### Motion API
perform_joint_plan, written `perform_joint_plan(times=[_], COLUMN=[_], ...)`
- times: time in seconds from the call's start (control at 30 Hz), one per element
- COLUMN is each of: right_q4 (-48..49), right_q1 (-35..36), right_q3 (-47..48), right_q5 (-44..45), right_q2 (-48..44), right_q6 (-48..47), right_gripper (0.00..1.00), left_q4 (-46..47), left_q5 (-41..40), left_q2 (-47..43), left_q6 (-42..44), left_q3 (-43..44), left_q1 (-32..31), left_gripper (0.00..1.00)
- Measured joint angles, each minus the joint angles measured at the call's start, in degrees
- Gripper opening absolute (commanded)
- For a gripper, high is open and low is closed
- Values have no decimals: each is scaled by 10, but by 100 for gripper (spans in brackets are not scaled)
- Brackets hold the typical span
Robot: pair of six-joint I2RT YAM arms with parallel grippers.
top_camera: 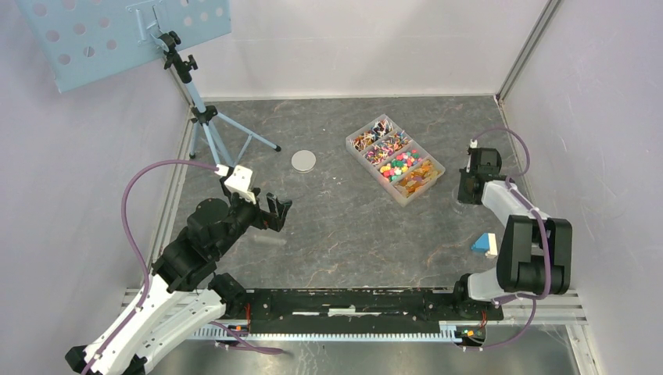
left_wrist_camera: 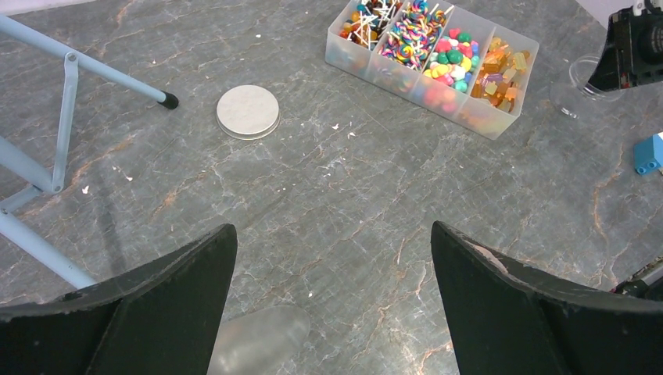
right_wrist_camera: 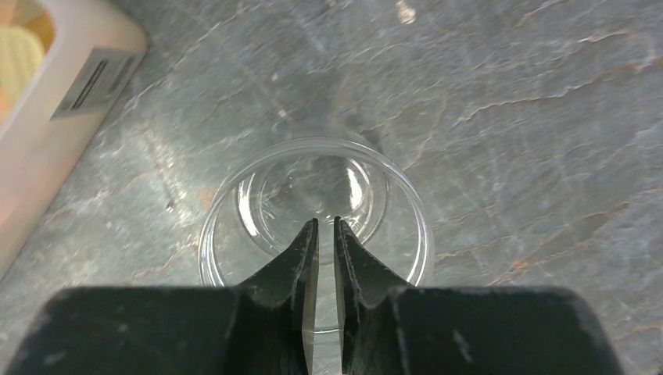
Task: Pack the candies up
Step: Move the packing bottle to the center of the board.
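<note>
The candies (top_camera: 400, 162) lie sorted in a clear four-compartment box (top_camera: 356, 148) at the back of the table; the left wrist view shows them too, candies (left_wrist_camera: 449, 61) in the box (left_wrist_camera: 485, 123). My right gripper (top_camera: 473, 178) hangs right of the box, pointing down over an upright clear cup (right_wrist_camera: 406, 211) that looks empty. Its jaws stand almost together with the cup's wall between them, gripper (right_wrist_camera: 326, 222). My left gripper (top_camera: 278, 212) hovers wide open and empty over the left middle of the table, gripper (left_wrist_camera: 332, 230).
A grey round lid (top_camera: 303, 161) lies left of the box. A tripod (top_camera: 205, 117) with a perforated plate stands at the back left. A blue and white block (top_camera: 485, 244) sits near the right arm. A clear tube-like object (left_wrist_camera: 258, 340) lies under my left gripper.
</note>
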Motion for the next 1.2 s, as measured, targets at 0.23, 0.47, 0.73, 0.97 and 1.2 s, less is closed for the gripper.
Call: perform_joint_plan(times=[0.23, 0.47, 0.73, 0.97, 1.2], right_q4=[2, 2, 43, 94, 164], right_q1=[19, 74, 165, 247, 330], right_q3=[-64, -110, -161, -184, -189], right_q5=[-78, -135, -178, -192, -196], right_q2=[-71, -150, -193, -197, -188], right_q6=[3, 19, 88, 155, 219], right_gripper=[17, 17, 17, 16, 17], left_q4=[0, 0, -1, -1, -1], left_q5=[0, 0, -3, -7, -13], left_q2=[1, 14, 19, 24, 31], left_q6=[0, 1, 10, 11, 11], left_q3=[0, 0, 0, 0, 0], left_q1=[0, 0, 0, 0, 0], left_gripper=[100, 100, 100, 100, 100])
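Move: Your right fingers already straddle the near rim of the packing bottle. The board's center lies about 43 cm to their left, level with them and some 6 cm below. The candy box's middle is about 24 cm left and 12 cm ahead of this hand, the blue block 14 cm back and 6 cm right, and the round lid 55 cm left and 12 cm ahead. From the left hand the center is roughly 9 cm ahead, 22 cm right and 28 cm lower. Carry the packing bottle left with the right gripper, about 24 cm, easing back some 7 cm as you go so that it travels around the base side of the candy box towards the board's center. Keep the nearly shut fingers pinching its rim, stay low with a rise of only about 2 cm, and let the wrist turn counter-clockwise while its left side rolls up, each some 30 degrees. ##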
